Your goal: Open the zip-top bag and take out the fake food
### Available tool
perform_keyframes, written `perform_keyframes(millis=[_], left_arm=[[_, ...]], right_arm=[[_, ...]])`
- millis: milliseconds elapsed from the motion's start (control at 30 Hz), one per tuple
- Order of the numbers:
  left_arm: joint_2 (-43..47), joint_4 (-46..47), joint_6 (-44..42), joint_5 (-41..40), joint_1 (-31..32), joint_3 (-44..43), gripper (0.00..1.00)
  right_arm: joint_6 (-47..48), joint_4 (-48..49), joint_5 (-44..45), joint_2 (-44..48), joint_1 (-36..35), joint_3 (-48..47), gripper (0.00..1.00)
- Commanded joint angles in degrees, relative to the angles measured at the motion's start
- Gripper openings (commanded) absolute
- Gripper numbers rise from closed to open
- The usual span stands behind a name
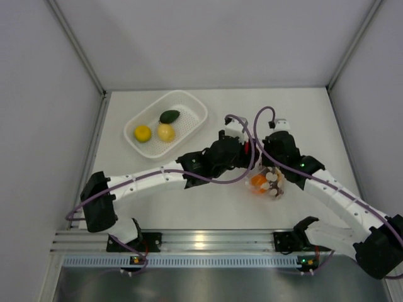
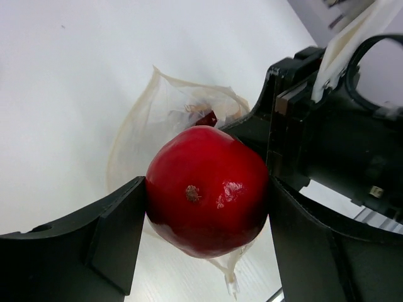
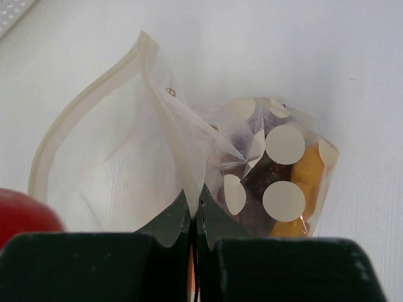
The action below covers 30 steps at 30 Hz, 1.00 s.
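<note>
The clear zip-top bag [image 1: 269,182] with white dots lies right of centre, its mouth open. In the right wrist view the bag [image 3: 189,157] holds purple grapes [image 3: 264,173] and an orange piece [image 3: 308,170]. My right gripper [image 3: 195,211] is shut on the bag's rim. My left gripper [image 2: 208,207] is shut on the red apple [image 2: 208,189], just outside the bag's mouth [image 2: 170,113]. In the top view the left gripper [image 1: 247,153] sits beside the right gripper [image 1: 269,157]. An avocado [image 1: 169,116], a lemon [image 1: 166,133] and another yellow fruit [image 1: 143,133] lie in the basket.
The white perforated basket [image 1: 192,110] stands at the back left of the table. Grey walls close in the table on three sides. A metal rail [image 1: 201,242] runs along the near edge.
</note>
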State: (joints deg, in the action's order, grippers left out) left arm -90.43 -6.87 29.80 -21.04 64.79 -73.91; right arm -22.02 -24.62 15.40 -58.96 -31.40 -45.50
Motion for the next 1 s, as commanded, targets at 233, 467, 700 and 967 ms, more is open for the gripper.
perform_keyframes(millis=[233, 467, 700, 967], left_arm=[[8.3, -12.8, -3.3, -17.5, -2.3, -3.8, 0.0], [12.2, -15.7, -2.4, -13.9, -16.9, -1.9, 0.0], [7.7, -18.0, -2.1, -6.7, -35.2, -1.2, 0.0], [1.2, -20.5, -1.1, -5.7, -47.6, -1.0, 0.0]], right_arm=[[-0.9, 3.8, 2.3, -1.3, -0.2, -3.5, 0.0], [-0.8, 3.4, 2.0, 0.4, -0.2, -3.4, 0.0], [-0.6, 3.4, 1.2, 0.8, -0.1, -3.5, 0.0], [-0.1, 3.1, -0.9, 1.5, -0.1, -3.9, 0.0]])
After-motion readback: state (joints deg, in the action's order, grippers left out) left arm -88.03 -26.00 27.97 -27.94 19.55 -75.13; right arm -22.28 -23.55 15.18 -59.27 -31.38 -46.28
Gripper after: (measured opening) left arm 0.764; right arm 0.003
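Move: The left hand already holds the red apple up beside the open bag. The white basket's middle lies about 32 cm ahead and 33 cm to its left, some 21 cm lower. Inside, the pear sits about 25 cm ahead and 32 cm left, the yellow fruit 24 cm ahead and 43 cm left, and the avocado 34 cm ahead and 31 cm left. From the right hand, pinching the bag's rim, the basket is roughly 29 cm ahead and 44 cm left. The left hand swings the apple about 35 cm left and forward to the basket, turning some 50 degrees counter-clockwise. ##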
